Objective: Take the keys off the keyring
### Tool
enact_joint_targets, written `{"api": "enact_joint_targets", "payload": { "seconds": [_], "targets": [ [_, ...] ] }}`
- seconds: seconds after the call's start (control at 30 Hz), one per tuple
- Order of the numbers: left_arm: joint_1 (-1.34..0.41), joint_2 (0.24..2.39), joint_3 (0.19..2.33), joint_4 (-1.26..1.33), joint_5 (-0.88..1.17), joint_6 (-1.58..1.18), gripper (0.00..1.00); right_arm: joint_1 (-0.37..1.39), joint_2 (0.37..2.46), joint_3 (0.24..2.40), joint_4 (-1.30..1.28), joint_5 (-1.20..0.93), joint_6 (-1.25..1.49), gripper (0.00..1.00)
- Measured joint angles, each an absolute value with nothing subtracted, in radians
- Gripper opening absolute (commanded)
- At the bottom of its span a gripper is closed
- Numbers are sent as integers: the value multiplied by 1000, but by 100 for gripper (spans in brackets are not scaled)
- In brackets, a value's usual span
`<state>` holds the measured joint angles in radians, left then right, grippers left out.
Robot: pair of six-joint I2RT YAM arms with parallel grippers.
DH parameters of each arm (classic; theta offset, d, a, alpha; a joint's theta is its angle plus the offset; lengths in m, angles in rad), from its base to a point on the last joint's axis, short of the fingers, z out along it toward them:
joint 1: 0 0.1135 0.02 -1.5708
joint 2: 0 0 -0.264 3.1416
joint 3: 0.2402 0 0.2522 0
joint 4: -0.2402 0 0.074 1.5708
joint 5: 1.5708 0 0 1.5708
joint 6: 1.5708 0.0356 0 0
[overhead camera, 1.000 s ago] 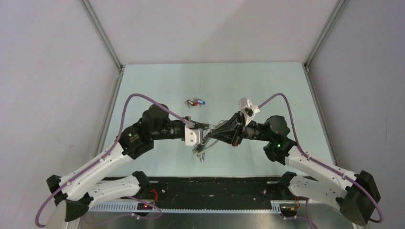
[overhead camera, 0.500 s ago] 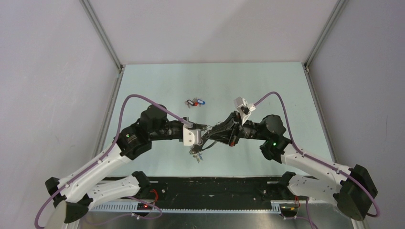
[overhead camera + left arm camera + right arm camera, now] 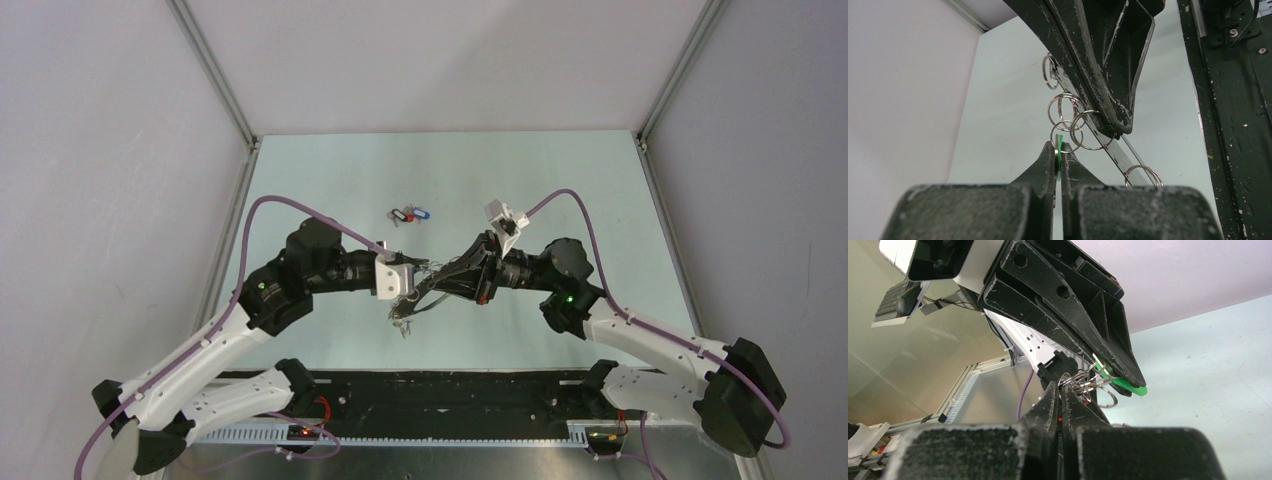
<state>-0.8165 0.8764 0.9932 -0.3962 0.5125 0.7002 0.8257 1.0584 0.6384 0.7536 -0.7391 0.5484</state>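
Note:
In the left wrist view my left gripper (image 3: 1058, 148) is shut on a thin green-headed key (image 3: 1060, 139) that hangs from small silver rings (image 3: 1071, 129). These rings sit on the keyring (image 3: 1120, 156), a flat grey band slanting down to the right. The right gripper's black fingers (image 3: 1108, 65) clamp that band from above. In the right wrist view my right gripper (image 3: 1061, 385) is shut on the keyring among the rings, with the green key (image 3: 1133, 386) under the left fingers. From above, both grippers (image 3: 418, 272) (image 3: 428, 292) meet over mid-table, and the keyring (image 3: 408, 312) dangles below them.
A loose cluster of keys with red and blue heads (image 3: 408, 214) lies on the pale green table (image 3: 330, 170) behind the grippers. Grey walls and metal frame posts (image 3: 215, 75) enclose the table. A black rail (image 3: 450, 385) runs along the near edge.
Both grippers, still joined at the keyring, have drifted a little to the left. The right arm has reached further left and the left arm has drawn back. Neither grip has changed.

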Motion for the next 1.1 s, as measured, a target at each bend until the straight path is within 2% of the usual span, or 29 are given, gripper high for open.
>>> {"api": "enact_joint_targets", "payload": {
  "seconds": [0.8,0.87,1.03,1.1],
  "targets": [
    [-789,864,963,-309,598,651,0,801,1100,669,698,-762,569,0],
    [-786,864,963,-303,599,651,0,793,1102,684,669,-766,567,6],
    [-783,866,963,-298,596,650,0,775,1079,696,563,-732,513,30],
    [-784,867,962,-272,598,650,0,774,1056,696,490,-709,467,35]
  ]
}}
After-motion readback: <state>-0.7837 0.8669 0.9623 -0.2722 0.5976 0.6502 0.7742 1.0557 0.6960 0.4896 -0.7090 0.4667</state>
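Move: The green key tag, pinched in my left fingers, lies about 4 cm ahead and 2 cm to the left of my right hand, nearly level with it. The small rings sit roughly 2 cm ahead and 1 cm left of my right hand, which puts them some 2 cm back and 1 cm right of my left. The keyring's lower end hangs about 7 cm back, 7 cm left and perhaps 5 cm below my right hand. I open my right fingers about a third of the way and let go of the keyring piece they had pinched. After a small dip of about 1 cm, the hand goes forward and down, ending about 3 cm farther out and 2.5 cm lower, beneath my left fingertips. My left hand keeps its pinch on the green tag, easing up about 1.5 cm with a slight tilt. ##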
